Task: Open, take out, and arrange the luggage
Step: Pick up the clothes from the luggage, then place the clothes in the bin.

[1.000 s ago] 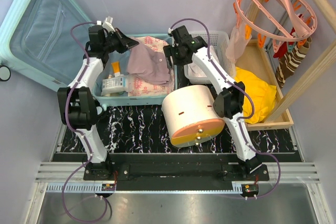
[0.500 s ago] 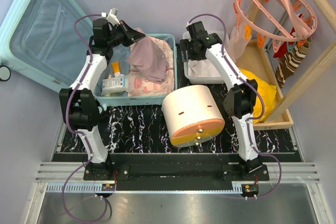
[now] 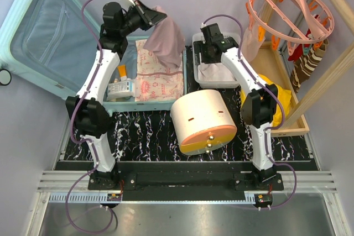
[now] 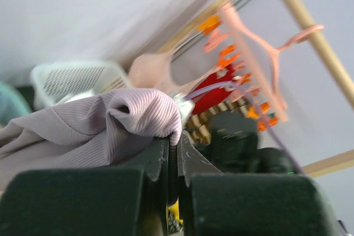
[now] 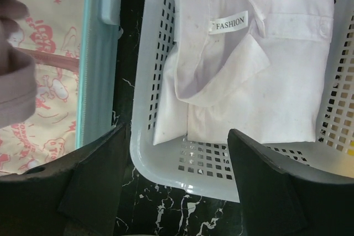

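Observation:
The luggage (image 3: 33,37), a pale mint-blue suitcase, lies open with its lid leaning back at the far left. Its base holds a pink-patterned cloth (image 3: 157,75), an orange-capped tube (image 3: 121,72) and a white pack (image 3: 119,88). My left gripper (image 3: 148,14) is raised over the far edge of the base, shut on a mauve ribbed garment (image 3: 166,40) that hangs from it. The left wrist view shows the garment (image 4: 99,125) pinched in the left gripper (image 4: 176,142). My right gripper (image 5: 177,153) hovers open over the white mesh basket (image 5: 182,175), which holds a folded white shirt (image 5: 265,81).
A cream cylinder with an orange end (image 3: 202,120) lies on the black marbled mat just in front of the basket (image 3: 218,85). At the right are a wooden tray (image 3: 276,64) with a yellow cloth (image 3: 271,100), a pink round clip hanger (image 3: 287,6) and a wooden rack (image 3: 326,75).
My left gripper has lifted the mauve garment up out of the suitcase base and toward the back right. My right arm swung right from the suitcase edge to above the basket.

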`<action>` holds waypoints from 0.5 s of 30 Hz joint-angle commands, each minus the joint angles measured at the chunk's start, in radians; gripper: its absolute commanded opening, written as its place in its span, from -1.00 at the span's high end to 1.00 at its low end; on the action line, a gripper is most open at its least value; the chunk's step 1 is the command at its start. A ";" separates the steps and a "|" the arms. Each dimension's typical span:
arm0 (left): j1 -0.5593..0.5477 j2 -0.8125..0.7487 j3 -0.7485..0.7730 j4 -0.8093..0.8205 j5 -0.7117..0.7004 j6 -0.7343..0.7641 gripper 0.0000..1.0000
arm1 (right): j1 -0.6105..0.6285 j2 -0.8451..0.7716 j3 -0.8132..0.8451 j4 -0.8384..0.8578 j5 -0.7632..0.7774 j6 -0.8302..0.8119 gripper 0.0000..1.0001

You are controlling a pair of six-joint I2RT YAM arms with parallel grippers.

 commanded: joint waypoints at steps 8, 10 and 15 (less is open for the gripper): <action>-0.124 0.163 0.289 0.096 -0.068 -0.132 1.00 | -0.039 -0.222 -0.202 0.204 0.151 -0.019 -0.62; -0.150 0.201 0.341 0.108 -0.066 -0.161 1.00 | -0.042 -0.262 -0.260 0.250 0.168 -0.030 -0.63; -0.147 0.266 0.335 0.180 -0.054 -0.211 1.00 | -0.056 -0.305 -0.328 0.290 0.168 -0.042 -0.66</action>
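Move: The left hand holds the mauve cloth high over the luggage. From it, the basket's middle lies some 25 cm to the right, 7 cm farther out and nearly 40 cm below. The luggage's patterned cloth is about 4 cm left, 1 cm ahead and 38 cm down. From the open right hand, the basket is about 6 cm right, 7 cm ahead and 14 cm below, and the hanging cloth's middle some 17 cm left, about level fore and aft, 10 cm higher. Rightward, towards the basket, the left hand carries the mauve cloth about 9.5 cm in a shallow arc, first rising some 4.5 cm, then sinking nearly back, fingers still shut on it and turning slightly clockwise. The right hand, staying open, shifts about 5 cm right above the basket and rises some 4 cm as its fingertips tip up about 10 degrees, ahead of the incoming cloth. ##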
